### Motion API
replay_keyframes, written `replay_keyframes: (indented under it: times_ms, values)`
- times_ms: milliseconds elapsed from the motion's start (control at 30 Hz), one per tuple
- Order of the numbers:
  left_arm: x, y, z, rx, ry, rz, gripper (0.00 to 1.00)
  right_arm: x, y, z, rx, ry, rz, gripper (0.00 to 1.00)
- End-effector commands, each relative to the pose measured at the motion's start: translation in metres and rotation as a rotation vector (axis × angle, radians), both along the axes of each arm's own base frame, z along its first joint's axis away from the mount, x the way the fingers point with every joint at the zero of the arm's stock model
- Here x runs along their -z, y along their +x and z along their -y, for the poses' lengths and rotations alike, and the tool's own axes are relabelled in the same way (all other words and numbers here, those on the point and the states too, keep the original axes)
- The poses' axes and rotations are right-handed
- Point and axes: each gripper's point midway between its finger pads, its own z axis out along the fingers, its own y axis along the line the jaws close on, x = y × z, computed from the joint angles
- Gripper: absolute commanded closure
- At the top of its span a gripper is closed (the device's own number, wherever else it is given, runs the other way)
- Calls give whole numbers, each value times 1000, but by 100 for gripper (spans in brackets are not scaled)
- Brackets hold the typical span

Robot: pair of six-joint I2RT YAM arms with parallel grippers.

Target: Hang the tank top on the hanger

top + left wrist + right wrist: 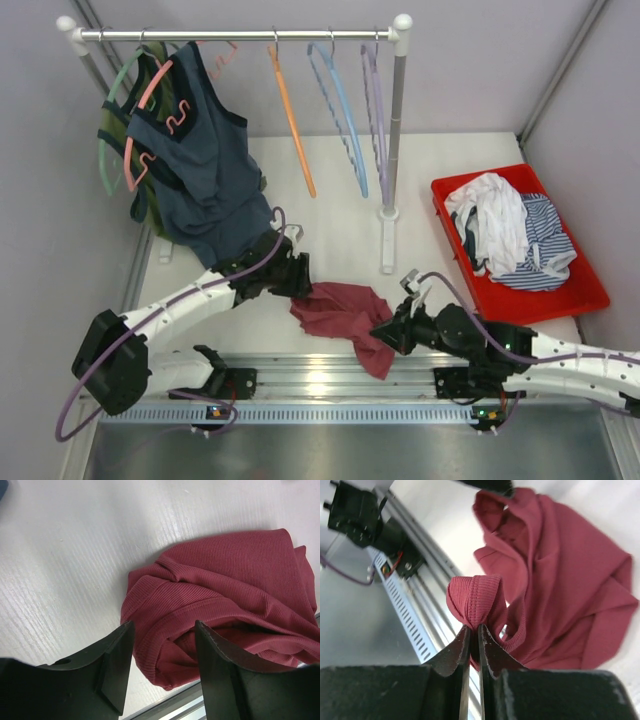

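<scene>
The maroon tank top (340, 312) lies crumpled on the white table near the front rail. My right gripper (383, 331) is shut on a ribbed edge of the tank top (475, 602) and holds that fold up. My left gripper (300, 280) is open at the tank top's left end, its jaws on either side of a rolled fold (175, 645). The orange hanger (291, 120) hangs on the rail at the back, apart from both grippers.
A clothes rack (240, 34) holds a dark blue-grey top (205, 170), pink, green, blue and lilac hangers. Its post (392, 150) stands mid-table. A red tray (520, 245) with white and striped garments sits at the right. A metal rail (330, 375) runs along the front.
</scene>
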Motion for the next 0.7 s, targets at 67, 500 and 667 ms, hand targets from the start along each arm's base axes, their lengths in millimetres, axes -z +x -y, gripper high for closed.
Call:
replay_keyframes:
  times_ms: [67,500,667]
  values:
    - [-5,7,9,25,-38,26,50,-29,-35,-31,-289,25,42,91]
    - [2,14,2,9,9,18,95,22,-33,-11,-190,-224,-127,44]
    - [5,15,-3,-1,36,14,100,52,-20,14,12,-336,-236,42]
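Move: The maroon tank top lies crumpled on the table. Its left end is right under the left fingers; its middle is some 10 cm to the right, 6 cm back and about 4 cm below. The right hand still pinches its near right end; from that hand the table's near edge is about 4 cm back, 3 cm left and 10 cm below, the tank top's middle 6 cm ahead and 7 cm left, and the rack foot some 22 cm ahead and 3 cm left, both roughly 9 cm below. Swing the right gripper back and a little left towards the table's near edge, about 4 cm, turning it some 20 degrees counter-clockwise. Then sink it about 5 cm as the fingers open and release the tank top, drifting slightly right and forward again at the end. Meanwhile lower the left gripper a centimetre or so onto the tank top's left end and shut it completely. ##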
